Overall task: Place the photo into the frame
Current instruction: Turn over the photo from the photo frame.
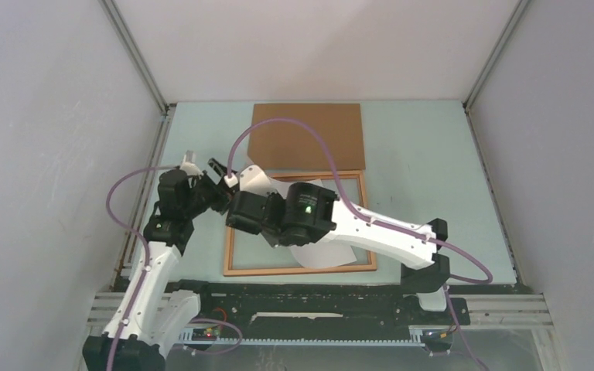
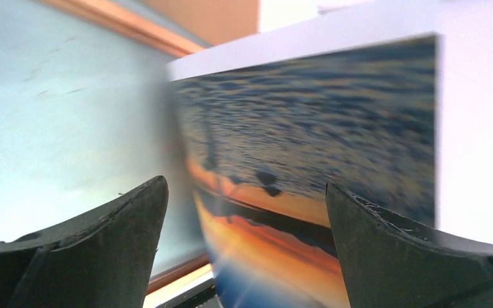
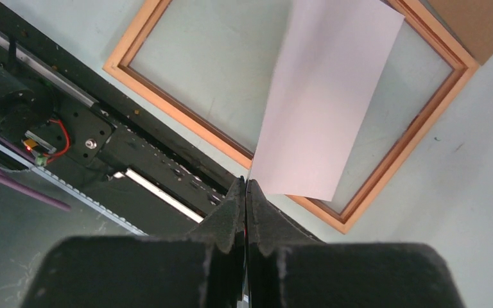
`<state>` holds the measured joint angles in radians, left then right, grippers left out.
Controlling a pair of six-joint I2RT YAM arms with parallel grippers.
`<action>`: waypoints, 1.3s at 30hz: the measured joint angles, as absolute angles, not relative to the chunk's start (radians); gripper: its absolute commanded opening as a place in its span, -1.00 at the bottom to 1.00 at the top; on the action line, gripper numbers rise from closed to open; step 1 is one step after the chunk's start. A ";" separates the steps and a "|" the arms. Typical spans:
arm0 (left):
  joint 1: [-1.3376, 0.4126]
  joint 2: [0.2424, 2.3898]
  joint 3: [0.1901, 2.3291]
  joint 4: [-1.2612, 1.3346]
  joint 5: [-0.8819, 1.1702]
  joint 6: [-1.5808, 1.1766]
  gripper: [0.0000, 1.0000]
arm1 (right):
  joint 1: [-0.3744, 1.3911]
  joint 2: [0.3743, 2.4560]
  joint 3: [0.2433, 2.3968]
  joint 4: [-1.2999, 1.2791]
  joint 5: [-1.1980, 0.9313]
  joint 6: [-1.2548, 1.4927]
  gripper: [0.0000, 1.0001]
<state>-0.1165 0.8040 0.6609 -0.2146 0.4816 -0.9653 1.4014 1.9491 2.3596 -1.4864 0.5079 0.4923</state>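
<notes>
The photo [image 3: 324, 102] shows its plain white back, tilted over the frame [image 3: 417, 128]. My right gripper [image 3: 245, 183] is shut on its near corner. From above, the photo [image 1: 329, 251] pokes out white from under my right arm, above the frame [image 1: 302, 270] with its orange-brown rim. In the left wrist view the photo [image 2: 308, 128] shows its sunset side, close up. My left gripper [image 2: 244, 186] is open, and the photo's edge stands ahead between the fingers, which do not grip it. Seen from above, the left gripper [image 1: 203, 171] is at the frame's far-left corner.
A flat brown backing board [image 1: 307, 135] lies just beyond the frame, touching its far rim. The black base rail [image 3: 135, 154] runs along the frame's near side. Grey walls enclose the table on the left, right and back. A purple cable [image 1: 294, 127] loops over the board.
</notes>
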 measured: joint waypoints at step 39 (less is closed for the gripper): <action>-0.031 0.718 0.982 -0.953 0.202 -0.960 0.84 | 1.392 2.045 2.133 -1.072 0.450 0.500 -1.00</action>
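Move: The photo hangs white back up from the right hand. Its middle is about 15 cm to the left hand's right, 7 cm back and 6 cm below; the empty frame lies under it, 14 cm right, 11 cm back and some 22 cm down, and the brown backing board 16 cm right and 13 cm ahead on the table. From the right hand the photo's middle is about 8 cm ahead, 2 cm right and 6 cm lower, the frame's 4 cm ahead, 2 cm right and 27 cm down. Still pinching the photo by its corner, the right hand carries it about 8 cm left and nearly as far down, towards the frame and the left side. The empty left hand moves left and back, away from the photo, some 7 cm and 6 cm, after a brief dip; its wrist turns about 20 degrees counter-clockwise and tips down as much, its fingers staying open beside the photo's left edge. ##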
